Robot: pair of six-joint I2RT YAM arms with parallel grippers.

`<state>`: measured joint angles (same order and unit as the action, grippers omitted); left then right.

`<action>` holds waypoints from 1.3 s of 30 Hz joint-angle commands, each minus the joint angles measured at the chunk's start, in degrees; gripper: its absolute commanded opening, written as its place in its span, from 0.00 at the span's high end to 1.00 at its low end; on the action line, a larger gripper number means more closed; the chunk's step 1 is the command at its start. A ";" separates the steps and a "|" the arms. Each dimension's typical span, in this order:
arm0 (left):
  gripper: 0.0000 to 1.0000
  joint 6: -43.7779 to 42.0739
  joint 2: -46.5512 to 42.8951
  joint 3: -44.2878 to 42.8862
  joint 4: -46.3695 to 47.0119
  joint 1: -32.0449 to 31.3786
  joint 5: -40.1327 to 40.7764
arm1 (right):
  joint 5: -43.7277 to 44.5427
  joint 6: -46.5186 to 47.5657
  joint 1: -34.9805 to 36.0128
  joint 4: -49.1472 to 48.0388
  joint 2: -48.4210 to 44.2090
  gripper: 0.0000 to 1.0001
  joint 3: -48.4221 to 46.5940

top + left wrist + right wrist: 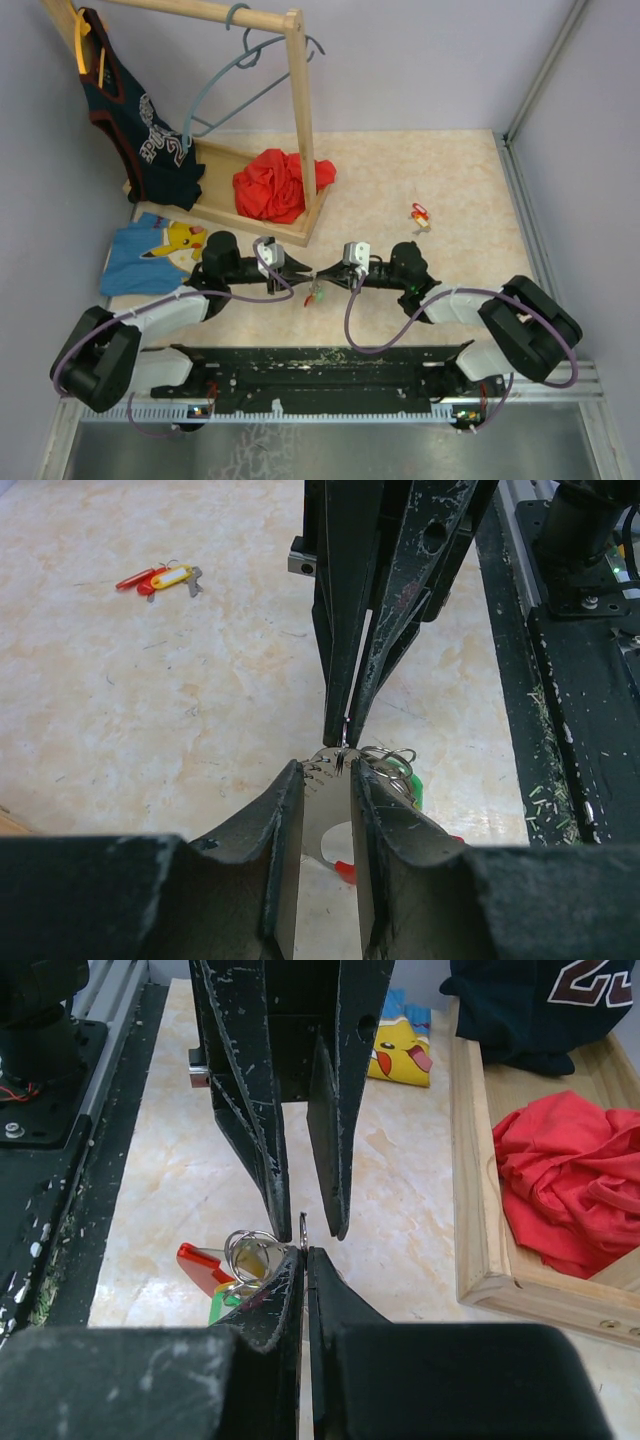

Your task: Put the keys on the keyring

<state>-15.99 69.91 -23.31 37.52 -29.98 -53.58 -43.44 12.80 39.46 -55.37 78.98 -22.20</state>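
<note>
My two grippers meet tip to tip over the table's near middle. The right gripper [326, 274] [304, 1251] is shut on the thin grey wire of the keyring [303, 1224], seen edge-on. The left gripper [303, 275] [325, 772] is part-open and still closing, with nothing in it yet; a flat silver key [325, 815] with a hole hangs beyond its fingertips. Small wire rings [392, 756] and red [200, 1264] and green [412, 786] tags hang beside the tips. A second bunch of keys [420, 215] [163, 578] with red, orange and yellow tags lies on the table to the far right.
A wooden clothes rack [300, 120] stands at the back left with a grey-blue hanger [240, 70], a dark jersey [135, 120] and a red cloth [275, 185] on its base. A blue Pikachu cloth [150, 250] lies left. A black rail [320, 370] runs along the near edge.
</note>
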 commanded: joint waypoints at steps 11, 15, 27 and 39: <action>0.78 1.52 2.11 -1.63 2.33 0.18 -3.01 | -2.44 -1.27 -0.60 -3.77 0.43 1.00 -2.37; 0.78 1.89 1.54 -1.61 2.56 0.18 -3.37 | -2.44 -1.20 -0.56 -3.52 0.57 1.00 -2.57; 1.00 1.96 1.33 -1.61 2.47 0.17 -3.46 | -2.54 -1.29 -0.62 -2.08 0.64 1.00 -3.15; 1.00 -4.02 -3.70 -3.94 -10.78 0.08 4.74 | 7.45 -2.11 -0.60 7.17 -7.62 0.58 -0.66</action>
<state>-16.97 68.27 -24.75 31.44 -29.98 -52.36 -40.49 11.27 39.20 -52.86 76.40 -22.48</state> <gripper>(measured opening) 0.006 0.381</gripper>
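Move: The keyring stands at the right gripper's shut fingertips and already lies between the left gripper's half-open fingers, about 1 cm to the left gripper's right and level with it. Its tags hang some 6 cm below and 2 cm back of the left hand. The loose keys lie on the table roughly 20 cm ahead of the left hand, 25 cm to its right and 14 cm below. The wooden rack's near corner is about 13 cm ahead of the left hand, 3 cm left. Sink the left gripper about 1 cm around the keyring while the right keeps its pinch almost still, then shut the left fingers fully so they pinch the ring. Only then open the right fingers over a third of their range, let go of the ring, and ease the right hand about 1 cm forward and up, clear of it. ##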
